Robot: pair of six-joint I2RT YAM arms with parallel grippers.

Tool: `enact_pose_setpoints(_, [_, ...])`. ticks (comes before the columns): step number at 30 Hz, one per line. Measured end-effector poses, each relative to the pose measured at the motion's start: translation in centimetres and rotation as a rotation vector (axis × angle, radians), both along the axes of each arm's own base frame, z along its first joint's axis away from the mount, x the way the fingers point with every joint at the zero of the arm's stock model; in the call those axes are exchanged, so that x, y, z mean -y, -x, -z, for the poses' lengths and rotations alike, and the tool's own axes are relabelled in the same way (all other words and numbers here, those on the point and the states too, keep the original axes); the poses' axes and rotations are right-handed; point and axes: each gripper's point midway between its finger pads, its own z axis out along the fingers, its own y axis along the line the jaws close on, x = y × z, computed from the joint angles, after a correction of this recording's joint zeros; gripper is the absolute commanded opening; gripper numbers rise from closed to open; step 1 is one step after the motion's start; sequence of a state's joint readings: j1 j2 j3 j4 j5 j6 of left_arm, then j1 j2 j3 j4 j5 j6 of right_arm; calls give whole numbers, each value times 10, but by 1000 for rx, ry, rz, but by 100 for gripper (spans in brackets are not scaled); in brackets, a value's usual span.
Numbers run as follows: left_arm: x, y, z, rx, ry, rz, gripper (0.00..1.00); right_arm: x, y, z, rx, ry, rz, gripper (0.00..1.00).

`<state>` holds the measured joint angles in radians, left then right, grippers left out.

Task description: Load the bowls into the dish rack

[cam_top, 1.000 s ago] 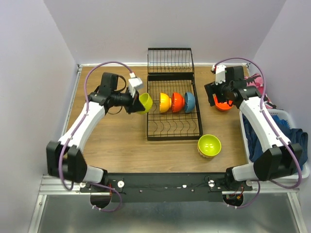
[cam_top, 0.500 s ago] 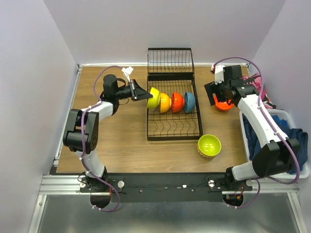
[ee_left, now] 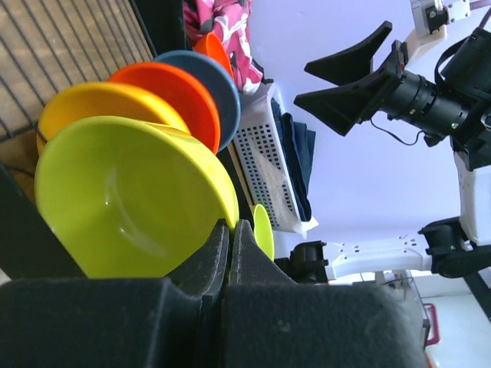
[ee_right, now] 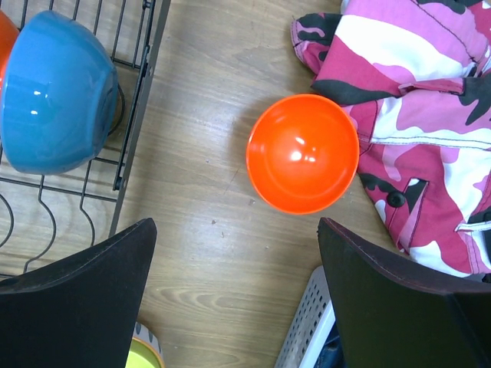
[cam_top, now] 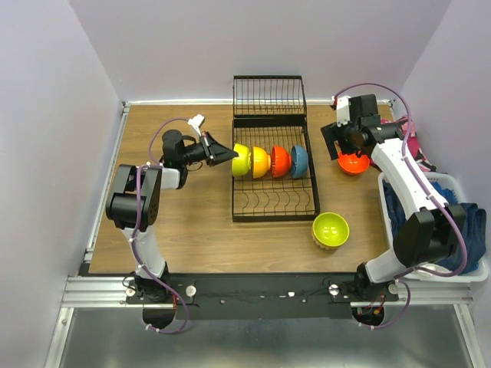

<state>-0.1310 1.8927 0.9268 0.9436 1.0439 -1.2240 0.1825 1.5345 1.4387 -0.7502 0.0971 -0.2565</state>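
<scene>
The black wire dish rack (cam_top: 275, 201) holds a row of bowls on edge: yellow-orange (cam_top: 261, 162), red-orange (cam_top: 280, 161) and blue (cam_top: 298, 161). A lime green bowl (cam_top: 241, 159) stands at the left end of that row, against the yellow one. My left gripper (cam_top: 223, 155) is shut on its rim (ee_left: 229, 230). My right gripper (ee_right: 236, 230) hangs open above a red-orange bowl (ee_right: 303, 153) that sits upright on the table right of the rack. Another lime green bowl (cam_top: 331, 229) sits near the rack's front right corner.
A white laundry basket (cam_top: 458, 181) of dark clothes stands along the right edge. A pink camouflage garment (ee_right: 414, 115) lies against the loose red-orange bowl. The rack's taller wire basket section (cam_top: 268, 96) is at the far end.
My left gripper carried the lime green bowl rightward from beside the rack into its left end, against the yellow-orange bowl. The right gripper shifted slightly over the red-orange bowl, still open.
</scene>
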Motion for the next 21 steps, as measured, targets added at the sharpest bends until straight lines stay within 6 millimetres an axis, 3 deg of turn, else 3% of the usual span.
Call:
enact_pose_setpoints(14, [-6, -8, 34, -127, -47, -110, 6, 0, -1, 4, -12, 2, 0, 94])
enact_pose_setpoints(21, [-5, -16, 35, -141, -74, -123, 33, 0, -1, 4, -12, 2, 0, 94])
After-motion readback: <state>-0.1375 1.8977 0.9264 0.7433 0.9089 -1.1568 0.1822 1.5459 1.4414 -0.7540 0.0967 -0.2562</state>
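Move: The left hand already holds the light green bowl by its upper rim; the empty place for it in the dish rack lies about 8 cm below this hand, some 3 cm to its right and 1 cm ahead. The yellow bowl stands about 8 cm right of the hand, the orange one about 13 cm and the blue one about 18 cm, all level with it fore and aft and some 8 cm lower. From the right hand, the green bowl's place is roughly 29 cm left, 1 cm back and 10 cm down. The left hand, fingers pointing to the robot's right and pinching the light green bowl's rim, lowers the bowl about 3.5 cm into the rack just left of the yellow one, easing some 1.5 cm forward as it sinks and turning roughly 10 degrees, partly counter-clockwise. Once down it all but stops sinking and the fingers begin to part, opening to about a quarter while their tips still stand on either side of the rim. ##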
